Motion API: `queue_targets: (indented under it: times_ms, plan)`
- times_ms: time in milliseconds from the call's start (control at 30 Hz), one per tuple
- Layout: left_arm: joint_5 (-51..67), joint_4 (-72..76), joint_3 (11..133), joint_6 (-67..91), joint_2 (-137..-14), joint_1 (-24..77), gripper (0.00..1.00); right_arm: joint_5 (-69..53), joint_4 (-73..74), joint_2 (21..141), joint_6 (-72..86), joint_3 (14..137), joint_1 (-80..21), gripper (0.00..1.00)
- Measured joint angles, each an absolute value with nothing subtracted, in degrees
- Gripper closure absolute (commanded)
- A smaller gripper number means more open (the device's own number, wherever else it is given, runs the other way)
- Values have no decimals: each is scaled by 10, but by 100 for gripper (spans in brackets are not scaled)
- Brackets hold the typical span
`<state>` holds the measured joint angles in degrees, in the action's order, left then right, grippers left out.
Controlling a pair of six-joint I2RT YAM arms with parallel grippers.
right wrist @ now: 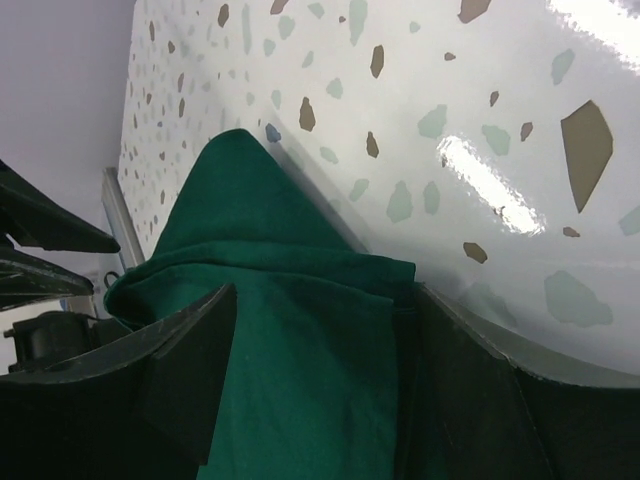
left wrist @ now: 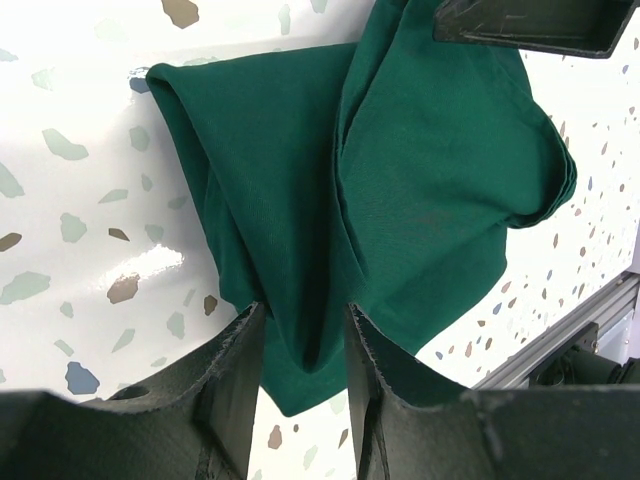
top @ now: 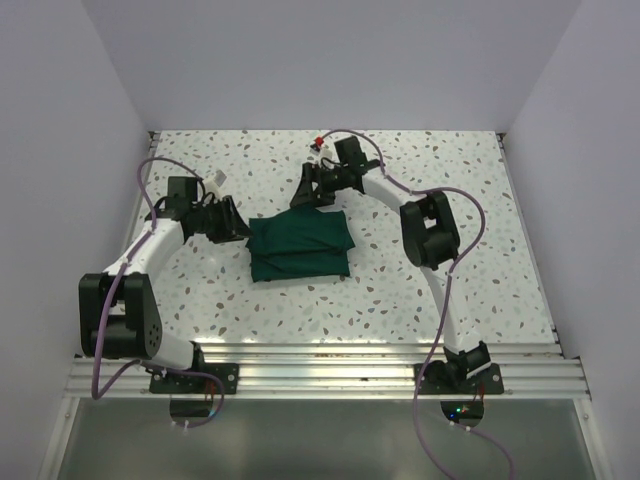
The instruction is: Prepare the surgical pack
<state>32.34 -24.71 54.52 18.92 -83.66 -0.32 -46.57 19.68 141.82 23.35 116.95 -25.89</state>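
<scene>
The surgical pack shows as a dark green drape (top: 300,250), folded into a bundle in the middle of the speckled table. My left gripper (top: 243,228) is at the bundle's left edge. In the left wrist view a fold of the drape (left wrist: 420,160) runs between the fingers, and the left gripper (left wrist: 303,315) is partly open around it. My right gripper (top: 308,195) is at the bundle's far edge, where a flap is raised. In the right wrist view the right gripper (right wrist: 325,300) stands wide open, and the drape (right wrist: 300,360) fills the gap between its fingers.
A small white camera mount sits behind the left gripper. An aluminium rail (top: 320,365) runs along the near table edge. White walls close in the table on the left, right and back. The right gripper's finger (left wrist: 530,25) shows at the top of the left wrist view.
</scene>
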Motion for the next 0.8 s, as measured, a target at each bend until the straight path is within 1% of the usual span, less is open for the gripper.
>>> queue_targets:
  times_ms: [300,333,433,567,633,733,800]
  plan:
    - [324,-247,545,189,-834,-4,60,-478,188,1418,235,1140,-264,34]
    - [324,-247,545,189,-833,-4,60,-479,188,1418,235,1138,-266,37]
    - [324,-248,545,189,-827,-5,60,-484,186,1418,239,1138,-267,42]
    - [326,-247,545,189,-823,-8,60,-492,178,1410,252,1129,-267,43]
    - [328,-247,545,189,-822,-10,60,-496,170,1398,265,1115,-268,48]
    - [328,-247,545,189,-822,-12,60,-505,171,1382,275,1111,-270,53]
    - [328,-247,545,189,-821,-12,60,-508,171,1368,279,1107,-274,54]
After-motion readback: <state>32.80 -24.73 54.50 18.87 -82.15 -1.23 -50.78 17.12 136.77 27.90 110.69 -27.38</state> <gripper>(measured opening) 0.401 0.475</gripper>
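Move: The tip of the green drape's far flap lies between the right gripper's open fingers, about 1 cm back from the hand and 1 cm below it. From this hand, the drape's left far corner is some 12 cm left and 4 cm back, its right corner about 12 cm right and 9 cm back. The drape's near edge is roughly 18 cm back, straight in line. From the left gripper, the flap tip lies about 9 cm ahead, 13 cm right and 5 cm down. Draw the right gripper back over the drape by about 3 cm, drifting slightly left. Dip it a good centimetre at first, while closing the fingers from about three-quarters open to half open so that they gather the flap tip between them. Then lift some 4 cm from the lowest point, still closing and keeping the fingers pointed mostly left. ##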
